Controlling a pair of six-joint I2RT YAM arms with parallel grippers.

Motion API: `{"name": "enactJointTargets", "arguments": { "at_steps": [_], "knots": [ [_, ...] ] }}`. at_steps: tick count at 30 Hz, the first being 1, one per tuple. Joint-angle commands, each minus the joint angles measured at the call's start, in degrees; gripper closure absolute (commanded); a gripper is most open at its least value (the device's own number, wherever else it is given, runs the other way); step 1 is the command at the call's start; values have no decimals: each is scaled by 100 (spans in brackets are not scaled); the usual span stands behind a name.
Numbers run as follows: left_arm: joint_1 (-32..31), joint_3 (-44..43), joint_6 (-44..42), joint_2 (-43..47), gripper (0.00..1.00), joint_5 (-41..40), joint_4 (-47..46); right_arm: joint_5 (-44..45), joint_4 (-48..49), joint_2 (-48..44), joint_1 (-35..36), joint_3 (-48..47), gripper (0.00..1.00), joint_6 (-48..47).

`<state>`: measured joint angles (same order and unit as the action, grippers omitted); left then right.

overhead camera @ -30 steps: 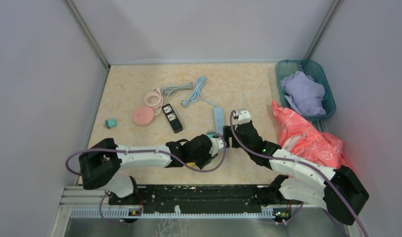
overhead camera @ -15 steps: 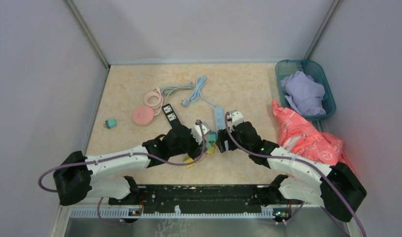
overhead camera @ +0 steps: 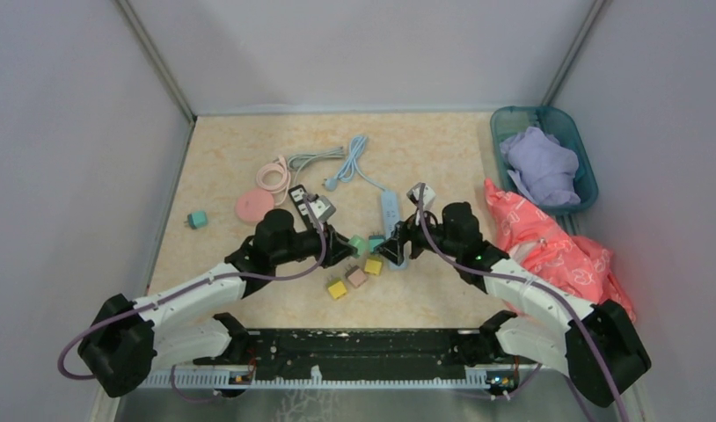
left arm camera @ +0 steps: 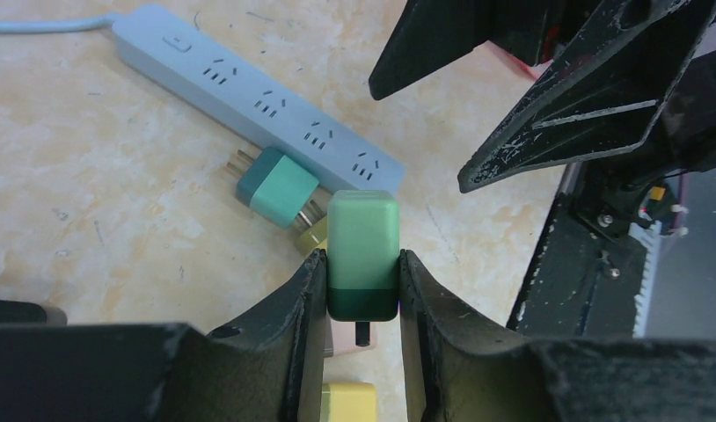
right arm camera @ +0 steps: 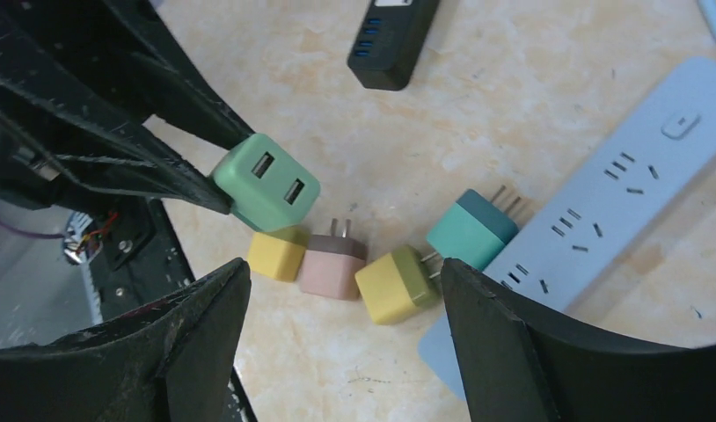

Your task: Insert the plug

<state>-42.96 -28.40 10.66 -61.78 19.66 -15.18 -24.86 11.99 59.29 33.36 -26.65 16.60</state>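
Observation:
My left gripper (left arm camera: 361, 290) is shut on a light green plug (left arm camera: 363, 251), held above the table with its dark end and pin toward the wrist. In the top view this plug (overhead camera: 360, 244) hangs beside my left gripper (overhead camera: 348, 247), close to the near end of the light blue power strip (overhead camera: 389, 211). The plug's two USB ports (right arm camera: 266, 185) face the right wrist camera. My right gripper (right arm camera: 344, 272) is open over the loose plugs, opposite the left one (overhead camera: 397, 251). The strip's sockets (left arm camera: 266, 110) face up.
Loose on the table lie a teal plug (right arm camera: 469, 230), an olive-yellow plug (right arm camera: 398, 283), a pink plug (right arm camera: 332, 264) and a yellow plug (right arm camera: 277, 255). A black power strip (overhead camera: 308, 211), a pink round strip (overhead camera: 254, 207), a teal basket (overhead camera: 586, 176) and pink cloth (overhead camera: 548, 246) surround them.
My left arm has risen and shifted a little to the left, its gripper still shut on the green plug by the pile. The right gripper has shifted slightly toward it.

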Motion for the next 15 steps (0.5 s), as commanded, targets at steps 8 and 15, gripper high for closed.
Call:
{"name": "enactJointTargets", "arguments": {
  "at_steps": [8, 15],
  "knots": [
    [393, -113, 614, 8, 92, 1731, -1275, -2403, 771, 0, -585, -463, 21, -232],
    [393, -275, 791, -285, 92, 2247, -1589, -2910, 665, 196, -585, -777, 24, -411]
  ]
}}
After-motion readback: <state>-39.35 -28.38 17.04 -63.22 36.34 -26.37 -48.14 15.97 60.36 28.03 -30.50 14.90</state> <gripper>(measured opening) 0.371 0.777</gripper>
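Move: The green plug sits in the left gripper. The right gripper's open finger gap, where it is being taken, is about 5 cm to its right, 1 cm ahead and about level. From the right hand the green plug is some 5 cm left and 1 cm back. On the table, about 12 cm below the right hand, the near yellow plug lies 2 cm left and level with it, the teal plug 4 cm ahead and 1 cm left, and the pink plug 3 cm back and 5 cm left. Upward, both hands rise some 4 to 5 cm while easing back about 2 cm and converging. The left carries the green plug nearly 2 cm to the right, keeping its grip, and the right brings its open fingers a little left towards the plug. The wrists swing to face each other, left clockwise about 10 degrees, right counter-clockwise about 15, fingertips tipping up. ##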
